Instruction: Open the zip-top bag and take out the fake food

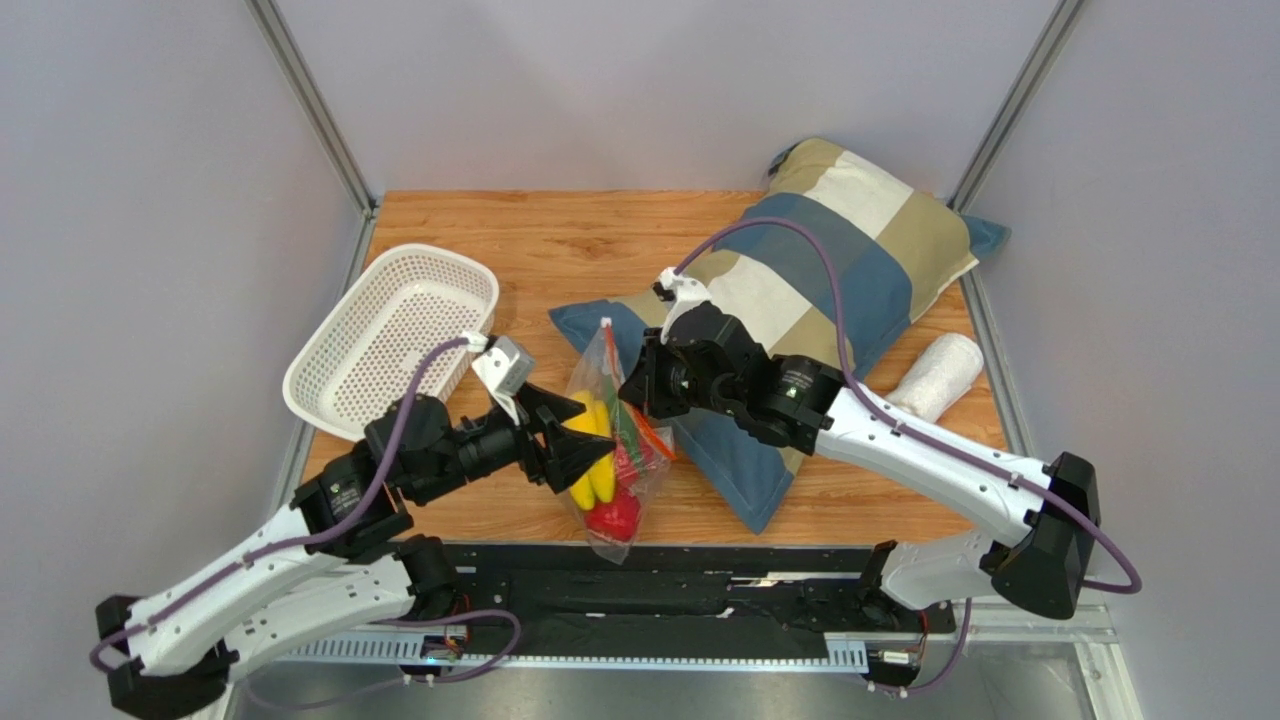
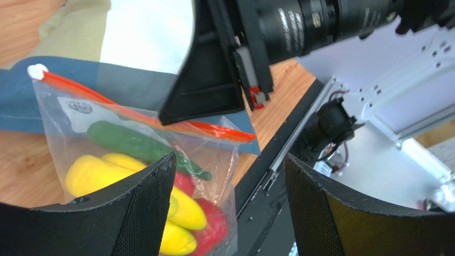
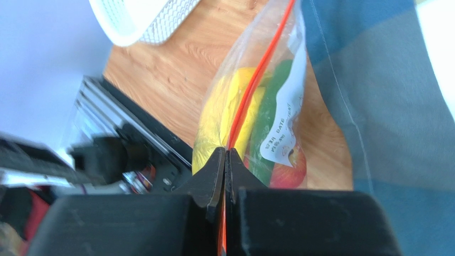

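The zip-top bag [image 1: 609, 450] hangs upright over the table's front edge, its orange-red zipper strip [image 3: 251, 90] running up from my right gripper [image 3: 226, 152]. That gripper is shut on the strip near its middle and also shows in the top view [image 1: 639, 393]. Inside the bag are the fake food pieces: yellow banana [image 2: 96, 172], dark green vegetable [image 2: 128, 142] and red apple [image 2: 214, 224]. A white label [image 3: 283, 128] is on the bag. My left gripper [image 2: 229, 160] is open, beside the bag's lower part, touching nothing; it also shows in the top view [image 1: 579, 443].
A white mesh basket [image 1: 391, 338] lies at the left of the table. A striped blue and beige pillow [image 1: 812, 285] lies at the back right, under the right arm. A white roll [image 1: 935, 375] sits by the right edge. The black base rail [image 1: 676, 578] runs below the bag.
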You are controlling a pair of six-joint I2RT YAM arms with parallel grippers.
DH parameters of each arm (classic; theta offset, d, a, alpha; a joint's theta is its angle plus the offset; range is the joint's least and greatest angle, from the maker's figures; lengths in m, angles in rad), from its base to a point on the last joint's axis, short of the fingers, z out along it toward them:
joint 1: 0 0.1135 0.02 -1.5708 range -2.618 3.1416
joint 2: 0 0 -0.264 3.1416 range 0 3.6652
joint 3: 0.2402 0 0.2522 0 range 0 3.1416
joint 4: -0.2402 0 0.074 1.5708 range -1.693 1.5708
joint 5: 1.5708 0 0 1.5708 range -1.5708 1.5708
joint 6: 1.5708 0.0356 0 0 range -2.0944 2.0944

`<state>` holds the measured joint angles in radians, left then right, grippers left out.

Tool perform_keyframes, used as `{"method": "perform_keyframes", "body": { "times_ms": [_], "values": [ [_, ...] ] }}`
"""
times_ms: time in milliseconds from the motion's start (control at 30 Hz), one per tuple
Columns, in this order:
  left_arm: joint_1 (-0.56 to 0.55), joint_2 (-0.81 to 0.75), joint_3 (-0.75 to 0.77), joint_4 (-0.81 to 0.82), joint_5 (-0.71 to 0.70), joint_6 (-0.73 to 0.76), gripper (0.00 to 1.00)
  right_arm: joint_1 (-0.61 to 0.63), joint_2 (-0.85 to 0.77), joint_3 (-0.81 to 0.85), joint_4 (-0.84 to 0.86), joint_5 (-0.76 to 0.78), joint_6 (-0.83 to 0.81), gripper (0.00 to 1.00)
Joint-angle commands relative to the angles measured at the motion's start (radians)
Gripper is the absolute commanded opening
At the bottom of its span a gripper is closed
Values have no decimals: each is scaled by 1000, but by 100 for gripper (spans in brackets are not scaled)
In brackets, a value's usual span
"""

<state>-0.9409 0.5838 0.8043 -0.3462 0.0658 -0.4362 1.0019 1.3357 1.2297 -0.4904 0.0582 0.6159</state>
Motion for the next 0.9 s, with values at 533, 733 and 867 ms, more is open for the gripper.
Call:
{"method": "perform_keyframes", "body": {
  "times_ms": [533,733,867],
  "values": [
    [-341,142,-42,142,-618,185,99,164,-49,31,15,377,691,0],
    [-341,162,-86,147,-591,90,99,188,-43,27,10,423,763,0],
    [-338,159,-132,171,-596,64,90,201,-55,4,39,431,788,0]
  ]
}}
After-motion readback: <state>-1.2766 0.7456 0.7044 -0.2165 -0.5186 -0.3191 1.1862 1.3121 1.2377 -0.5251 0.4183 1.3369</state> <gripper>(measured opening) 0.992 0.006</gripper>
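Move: The empty, open left hand faces the zip, still pinched in the right fingers about 6 cm ahead of it, 6 cm to its right and some 3 cm lower. The fake food hangs in the bag about 2 cm ahead, 4 cm right and 10 cm below the left hand; from the right hand it is about 4 cm back, 2 cm left and 8 cm down. On the table, the white basket lies roughly 30 cm left of the left hand and 16 cm ahead, and the cushion's middle 26 cm right and 18 cm ahead. The left hand sinks about 6 cm beside the hanging bag, first easing back a little and then forward and slightly right towards it, its left side rising and the hand turning counter-clockwise while its fingers spread from mostly to fully open; they come close around the bag, but contact can't be seen. The right hand, its fingers staying shut, lifts at first, settles some 2–3 cm higher, then draws about 2 cm back and left towards the left hand, while turning clockwise by some 30 degrees with its left side rising and its front tipping down. ##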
